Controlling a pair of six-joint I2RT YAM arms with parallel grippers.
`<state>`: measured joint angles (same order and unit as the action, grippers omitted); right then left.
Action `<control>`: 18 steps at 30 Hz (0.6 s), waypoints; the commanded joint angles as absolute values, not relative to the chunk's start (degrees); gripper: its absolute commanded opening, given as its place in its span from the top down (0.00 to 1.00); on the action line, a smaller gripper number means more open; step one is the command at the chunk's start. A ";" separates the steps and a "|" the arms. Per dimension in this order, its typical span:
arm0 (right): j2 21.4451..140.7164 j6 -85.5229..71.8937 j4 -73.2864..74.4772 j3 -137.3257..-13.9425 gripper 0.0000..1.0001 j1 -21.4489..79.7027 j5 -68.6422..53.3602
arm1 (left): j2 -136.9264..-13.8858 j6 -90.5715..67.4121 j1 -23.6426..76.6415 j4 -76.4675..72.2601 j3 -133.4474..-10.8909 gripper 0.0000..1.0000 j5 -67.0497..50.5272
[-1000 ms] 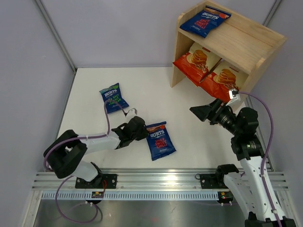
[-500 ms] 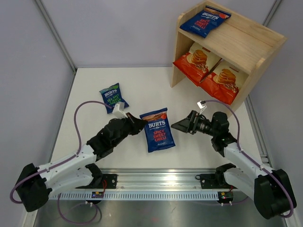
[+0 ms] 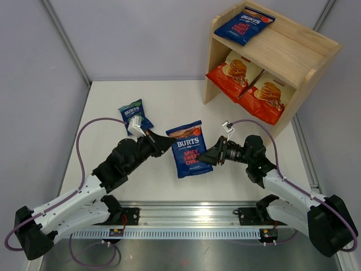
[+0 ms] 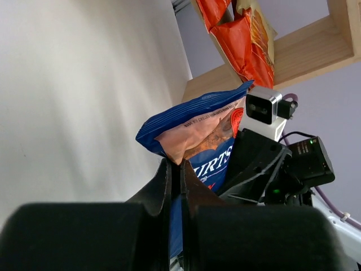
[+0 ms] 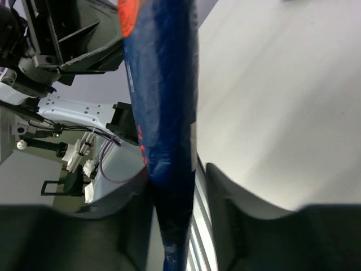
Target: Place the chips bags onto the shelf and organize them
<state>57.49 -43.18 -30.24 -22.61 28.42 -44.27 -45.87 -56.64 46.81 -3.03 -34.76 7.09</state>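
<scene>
A red-lettered dark blue Burts chips bag (image 3: 189, 149) hangs off the table, with my left gripper (image 3: 167, 145) shut on its upper left corner. The left wrist view shows the pinched bag (image 4: 197, 121) between the shut jaws (image 4: 175, 166). My right gripper (image 3: 206, 156) straddles the bag's right edge. In the right wrist view the bag (image 5: 163, 84) stands edge-on between the jaws (image 5: 179, 172), and a gap shows beside one finger (image 5: 225, 192). A green-lettered Burts bag (image 3: 134, 116) lies on the table. The wooden shelf (image 3: 293, 48) holds another Burts bag (image 3: 244, 23) on top and two Cassava bags (image 3: 234, 73) (image 3: 265, 99) below.
The shelf stands at the back right on the white table (image 3: 169, 96). Grey walls close in the left, back and right sides. A metal rail (image 3: 186, 213) with both arm bases runs along the near edge.
My left gripper has lifted the red-lettered Burts bag off the table. My right arm has swung down and left to it, and its jaws have narrowed around the bag's edge.
</scene>
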 commanded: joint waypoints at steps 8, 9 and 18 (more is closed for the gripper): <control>49.24 -45.26 -33.50 -25.66 0.80 30.23 -40.96 | -45.44 -52.76 47.02 -3.32 -39.03 0.43 5.82; 48.35 -45.79 -32.79 -26.19 0.80 30.23 -40.61 | -44.92 -51.60 47.02 -4.30 -38.59 0.34 4.84; 45.79 -49.39 -32.61 -30.50 0.95 30.23 -41.05 | -45.79 -48.51 46.93 -24.43 -30.06 0.21 -13.01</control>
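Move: Strung between the two hands, the Spicy Sweet Chilli bag has its middle about 6 cm right, 2 cm back and 3 cm below the left hand, and 6 cm left, 2 cm ahead and 2 cm above the right. From the left hand, the sea salt bag lies some 18 cm ahead, 18 cm left and 24 cm down. The nearer red chips bag on the lower shelf is roughly 24 cm ahead of the right hand, 25 cm to its right and near its height. Closing the rest of the way on the bag's lower right edge, the right hand pinches it and lifts about 9 cm, drifting slightly back and rolling its left side up. The left fingers let go of the top corner and open wide; that hand then eases back some 3 cm, right and up about 2 cm each, turning clockwise and tipping its fingers up. ##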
